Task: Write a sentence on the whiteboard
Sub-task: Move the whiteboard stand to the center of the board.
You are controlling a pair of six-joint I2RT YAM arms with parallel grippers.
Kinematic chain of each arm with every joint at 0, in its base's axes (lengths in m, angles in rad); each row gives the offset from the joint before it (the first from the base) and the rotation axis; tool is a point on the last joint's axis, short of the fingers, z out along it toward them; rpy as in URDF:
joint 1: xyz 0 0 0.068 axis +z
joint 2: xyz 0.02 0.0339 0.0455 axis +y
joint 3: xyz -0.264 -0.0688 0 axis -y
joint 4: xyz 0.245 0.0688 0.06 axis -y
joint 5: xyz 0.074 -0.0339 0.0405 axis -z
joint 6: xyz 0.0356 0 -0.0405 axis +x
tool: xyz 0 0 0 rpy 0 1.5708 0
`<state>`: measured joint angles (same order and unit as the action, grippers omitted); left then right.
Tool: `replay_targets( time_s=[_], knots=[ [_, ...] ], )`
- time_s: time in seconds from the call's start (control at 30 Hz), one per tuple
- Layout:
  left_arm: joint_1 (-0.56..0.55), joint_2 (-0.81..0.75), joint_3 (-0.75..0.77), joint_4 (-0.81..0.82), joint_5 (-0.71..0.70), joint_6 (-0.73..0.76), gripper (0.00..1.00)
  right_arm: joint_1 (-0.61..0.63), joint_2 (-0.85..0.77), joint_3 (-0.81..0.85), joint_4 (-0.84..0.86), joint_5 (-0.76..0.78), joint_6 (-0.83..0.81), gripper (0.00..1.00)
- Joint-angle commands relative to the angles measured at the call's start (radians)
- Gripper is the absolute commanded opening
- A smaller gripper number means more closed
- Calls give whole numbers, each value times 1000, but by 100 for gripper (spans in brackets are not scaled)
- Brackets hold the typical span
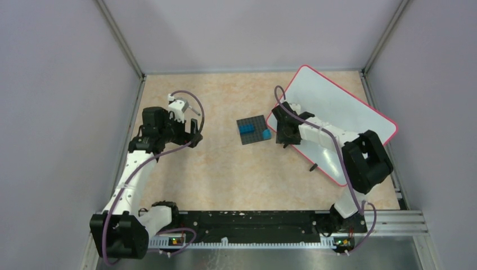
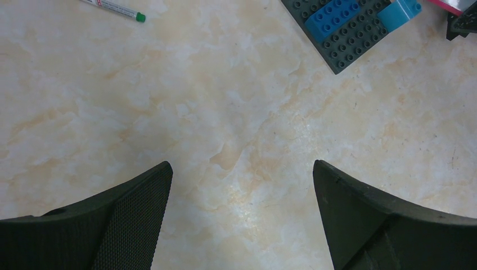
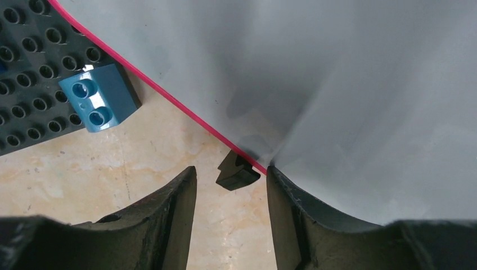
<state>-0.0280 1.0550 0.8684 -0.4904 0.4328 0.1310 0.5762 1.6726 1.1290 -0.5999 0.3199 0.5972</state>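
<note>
The whiteboard [image 1: 337,107], glossy white with a thin red-pink rim, lies slanted at the back right; its visible surface is blank and no sentence is in view. My right gripper [image 1: 283,140] hangs low over the board's near-left edge [image 3: 185,109], open. A small black clip [image 3: 237,173] on that edge sits just past the right gripper [image 3: 232,169], in line with the gap, and one finger [image 3: 315,219] overlaps the board. My left gripper [image 1: 193,134] hovers over bare table on the left. In the wrist view the left gripper [image 2: 242,169] is wide open with nothing between its fingers. A marker with a green end [image 2: 115,9] lies beyond it.
A small dark grey studded plate [image 1: 251,129] with blue bricks sits just left of the whiteboard, a light blue brick [image 3: 98,95] at its corner. A second black clip [image 1: 313,167] sits further along the board's near edge. Grey walls enclose the table on three sides.
</note>
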Motion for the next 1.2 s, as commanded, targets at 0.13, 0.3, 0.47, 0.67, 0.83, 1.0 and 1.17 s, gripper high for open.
replay_targets(
  time_s=[0.13, 0.3, 0.47, 0.67, 0.83, 1.0, 1.17],
  knots=[
    [2, -26, -12, 51, 6, -9, 99, -14, 55, 57, -10, 13, 34, 48],
    [2, -31, -16, 55, 3, -7, 99, -23, 84, 60, -8, 16, 34, 44],
    [2, -26, -16, 59, 6, -8, 99, -24, 117, 78, -19, 35, 29, 38],
    [3, -29, -17, 59, 7, -5, 99, -24, 130, 76, -19, 58, 14, 33],
    [3, -30, -16, 59, 4, -5, 99, -32, 138, 78, -19, 64, -14, 22],
    [3, -33, -17, 59, 10, 0, 99, -39, 112, 60, 4, 49, -103, 18],
    [2, -31, -15, 59, 16, 2, 99, -39, 31, -31, 126, 8, -280, 15]
  ],
)
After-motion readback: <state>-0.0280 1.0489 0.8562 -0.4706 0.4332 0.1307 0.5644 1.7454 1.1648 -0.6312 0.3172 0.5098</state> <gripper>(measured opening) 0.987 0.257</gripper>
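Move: Just below the right hand, between its half-open fingers, is the whiteboard stand's near-left foot: about 2 cm down, 1 cm right and level in depth. The light-blue block lies some 6 cm left and 4 cm farther out from the hand, with the stud plate about 10 cm left and 5 cm out; the stand's other foot is about 9 cm right and 7 cm nearer. From the left hand, the near-left foot lies about 27 cm right, 2 cm farther out and 14 cm below. Sinking about 1.5 cm over the stand's near-left foot, the right hand tips slightly and closes its half-open fingers to roughly a quarter open, easing under 1 cm right as they close. The fingers pinch the black foot just under the board's red rim and keep hold; at the very end the wrist starts turning counter-clockwise, about 5 degrees. ##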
